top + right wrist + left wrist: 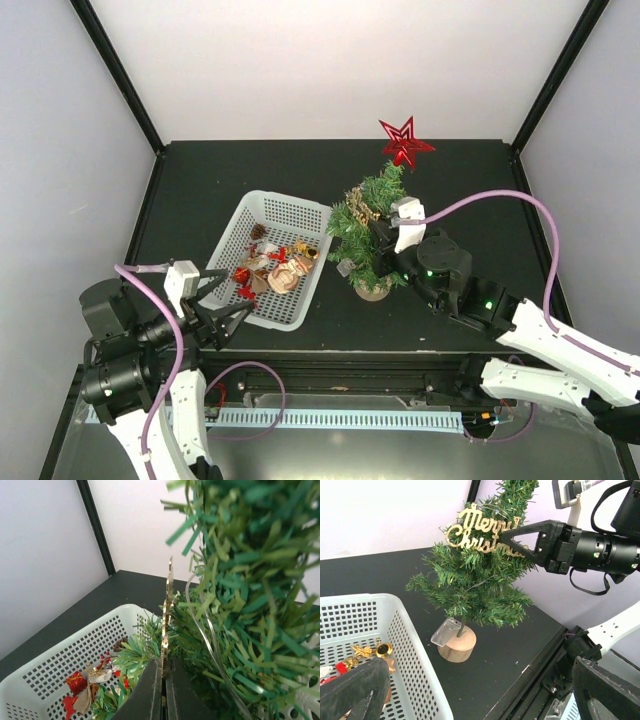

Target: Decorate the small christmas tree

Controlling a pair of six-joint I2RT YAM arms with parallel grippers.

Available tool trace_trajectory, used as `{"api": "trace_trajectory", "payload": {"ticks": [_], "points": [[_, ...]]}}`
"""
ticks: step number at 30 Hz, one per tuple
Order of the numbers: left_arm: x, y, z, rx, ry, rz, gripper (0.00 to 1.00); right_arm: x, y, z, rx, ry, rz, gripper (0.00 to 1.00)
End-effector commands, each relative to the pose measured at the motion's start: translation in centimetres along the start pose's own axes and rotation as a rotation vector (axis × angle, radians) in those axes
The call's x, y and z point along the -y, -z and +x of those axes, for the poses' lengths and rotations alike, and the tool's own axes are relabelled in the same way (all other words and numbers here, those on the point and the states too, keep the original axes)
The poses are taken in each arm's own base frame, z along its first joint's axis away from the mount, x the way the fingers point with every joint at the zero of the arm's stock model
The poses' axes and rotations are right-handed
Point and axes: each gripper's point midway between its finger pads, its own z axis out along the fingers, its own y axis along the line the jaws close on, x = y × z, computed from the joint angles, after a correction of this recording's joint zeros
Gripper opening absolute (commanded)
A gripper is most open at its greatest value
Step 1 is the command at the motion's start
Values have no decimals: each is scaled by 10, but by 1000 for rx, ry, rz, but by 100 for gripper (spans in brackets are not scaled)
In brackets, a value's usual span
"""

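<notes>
The small christmas tree (368, 238) stands upright on its round wooden base (457, 647), right of the white basket (287, 213). A red star (406, 142) tops it. My right gripper (377, 228) is shut on a gold "Merry Christmas" sign (481, 529), which it holds against the upper branches. In the right wrist view the sign (165, 615) shows edge-on, rising from between the closed fingers (150, 690), with the tree (240, 610) to its right. My left gripper (226, 300) hangs open at the basket's near left corner, holding nothing, and its fingers (355, 690) frame the left wrist view.
The basket (412, 645) holds several ornaments (274, 268): red gift boxes, a pine cone, berries and gold pieces. A clear plastic tag (445, 631) leans on the tree's base. The table's front edge and a metal rail (340, 375) run to the right of the tree from the left wrist.
</notes>
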Motion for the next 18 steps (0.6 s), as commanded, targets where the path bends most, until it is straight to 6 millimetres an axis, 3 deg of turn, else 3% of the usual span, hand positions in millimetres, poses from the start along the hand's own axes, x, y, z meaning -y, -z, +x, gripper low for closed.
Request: {"api": "trace_trajectory", "payload": {"ticks": [1,9,12,13,18], "points": [[7,1,-2,19,-20,22,99,1,0,0,16,-47,-4,1],[8,1,0,25,-23,18,99,2,3,0,14,-59,-5,1],[9,1,1,27,-25,17,99,3,5,-1,15,-63,-4,6],[9,1,1,27,-26,15,99,3,6,-2,15,-64,-7,8],[8,1,1,28,-29,12,99,4,9,-5,17,-70,-8,38]]}}
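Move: The tree is right at the right hand, which still pinches one end of the gold Merry Christmas sign: trunk about 5 cm ahead and 3 cm to the right, its middle some 4 cm lower. The sign's middle is roughly 4 cm ahead, 4 cm left and slightly higher. The red star is about 6 cm ahead, 3 cm right and 20 cm up; the basket is 9 cm ahead, 25 cm left and 22 cm below. From the left hand the tree is some 17 cm ahead and 33 cm right, its middle 4 cm lower. The right fingers let go of the gold sign against the tree's near left foliage: the hand first settles down by a bit over half a centimetre, holds there, then opens from shut to about a third. It eases back and up by barely half a centimetre as they spread, the wrist nearly still, a finger staying on either side of the sign. ##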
